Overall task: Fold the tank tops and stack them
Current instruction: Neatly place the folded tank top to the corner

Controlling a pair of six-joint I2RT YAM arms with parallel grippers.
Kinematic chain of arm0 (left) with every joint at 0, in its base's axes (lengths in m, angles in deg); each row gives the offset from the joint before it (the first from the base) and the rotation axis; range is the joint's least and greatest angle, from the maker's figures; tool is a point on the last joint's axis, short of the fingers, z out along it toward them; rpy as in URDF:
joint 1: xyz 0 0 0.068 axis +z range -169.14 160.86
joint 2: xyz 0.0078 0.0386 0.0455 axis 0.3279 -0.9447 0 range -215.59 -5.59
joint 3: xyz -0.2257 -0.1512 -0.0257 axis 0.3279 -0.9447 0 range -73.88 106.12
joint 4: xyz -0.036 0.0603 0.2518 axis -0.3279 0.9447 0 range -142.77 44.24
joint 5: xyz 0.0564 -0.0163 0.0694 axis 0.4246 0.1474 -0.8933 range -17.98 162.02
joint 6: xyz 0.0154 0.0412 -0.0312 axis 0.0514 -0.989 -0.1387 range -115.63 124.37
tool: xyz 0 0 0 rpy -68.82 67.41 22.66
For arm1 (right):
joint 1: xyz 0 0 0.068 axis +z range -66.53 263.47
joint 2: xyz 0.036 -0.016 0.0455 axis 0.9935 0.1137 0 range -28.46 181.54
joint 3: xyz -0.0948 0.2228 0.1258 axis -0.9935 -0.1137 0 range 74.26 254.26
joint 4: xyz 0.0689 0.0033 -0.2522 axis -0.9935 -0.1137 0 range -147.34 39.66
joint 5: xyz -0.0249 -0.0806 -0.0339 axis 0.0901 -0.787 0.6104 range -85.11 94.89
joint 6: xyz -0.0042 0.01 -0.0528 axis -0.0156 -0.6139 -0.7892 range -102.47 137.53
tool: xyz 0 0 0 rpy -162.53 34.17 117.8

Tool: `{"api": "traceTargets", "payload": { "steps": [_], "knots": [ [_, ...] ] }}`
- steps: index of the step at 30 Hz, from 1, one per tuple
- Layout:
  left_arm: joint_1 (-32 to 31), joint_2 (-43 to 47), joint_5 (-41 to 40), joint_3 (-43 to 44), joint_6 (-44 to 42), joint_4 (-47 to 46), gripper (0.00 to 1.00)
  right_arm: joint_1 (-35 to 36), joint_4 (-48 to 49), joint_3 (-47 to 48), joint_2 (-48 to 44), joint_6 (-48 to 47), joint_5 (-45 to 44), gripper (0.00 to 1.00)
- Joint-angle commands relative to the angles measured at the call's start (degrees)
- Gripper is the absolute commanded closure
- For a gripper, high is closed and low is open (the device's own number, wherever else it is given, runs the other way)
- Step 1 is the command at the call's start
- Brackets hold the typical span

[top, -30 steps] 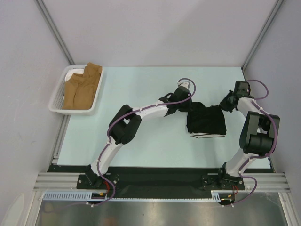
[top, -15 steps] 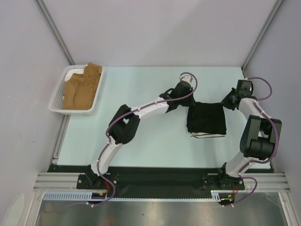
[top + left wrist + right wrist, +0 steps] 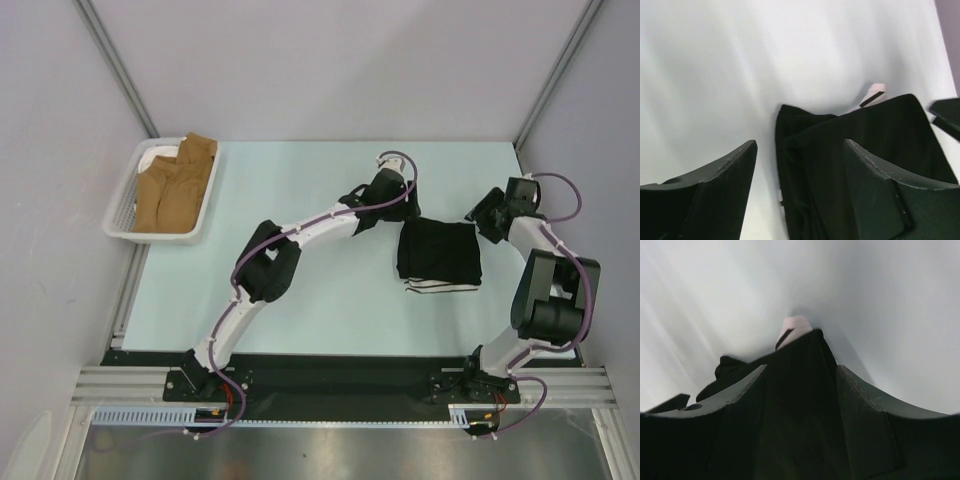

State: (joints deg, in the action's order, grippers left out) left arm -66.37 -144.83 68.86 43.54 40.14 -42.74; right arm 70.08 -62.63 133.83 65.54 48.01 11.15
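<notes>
The black tank top [image 3: 438, 250] lies folded on the table, right of centre. It rests on the striped tank top [image 3: 440, 287], which shows only as a white, black-lined edge along the near side. My left gripper [image 3: 403, 214] is at the stack's far left corner, open. In the left wrist view the left gripper [image 3: 800, 145] straddles the black top's [image 3: 875, 130] edge, and a striped corner [image 3: 871, 95] pokes out beyond it. My right gripper [image 3: 481, 216] is at the far right corner, open. The right gripper [image 3: 801, 369] hangs over the black cloth [image 3: 800, 410], with a striped tip [image 3: 792, 326] ahead of it.
A white basket [image 3: 125, 200] stands at the far left of the table and holds brown folded cloth [image 3: 178, 185]. Grey walls and metal frame posts close in the table's back and sides.
Both grippers moved toward the far edge of the stack, shut on the black top's corners, then opened and let go. The black top now lies flatter.
</notes>
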Motion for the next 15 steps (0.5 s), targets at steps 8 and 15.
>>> {"api": "traceTargets", "payload": {
  "steps": [8, 15],
  "knots": [
    [-2.2, 20.1, 0.7, -14.4, -1.5, -3.7, 0.3, 0.3, 0.1, -7.9, -23.7, -2.4, 3.7, 0.58],
    [-6.5, 20.4, 13.8, -23.1, 6.7, -13.2, 0.49, -2.4, 10.8, -20.0, -24.5, 5.2, 27.0, 0.9]
  ]
}}
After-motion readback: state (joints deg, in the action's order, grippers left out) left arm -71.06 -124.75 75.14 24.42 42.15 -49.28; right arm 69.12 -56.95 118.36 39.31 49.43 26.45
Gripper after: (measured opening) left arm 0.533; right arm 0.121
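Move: The black folded tank top's middle lies about 9 cm back and 7 cm to the right of the left hand, a few centimetres below. From the right hand it is some 6 cm back and 10 cm to the left, also slightly below. The striped tank top's near edge peeks out from under it, about 7 cm nearer the base than the black one's middle. Both hands rise about 9 cm and draw back, the right veering left over the tank top, fingers closing. ##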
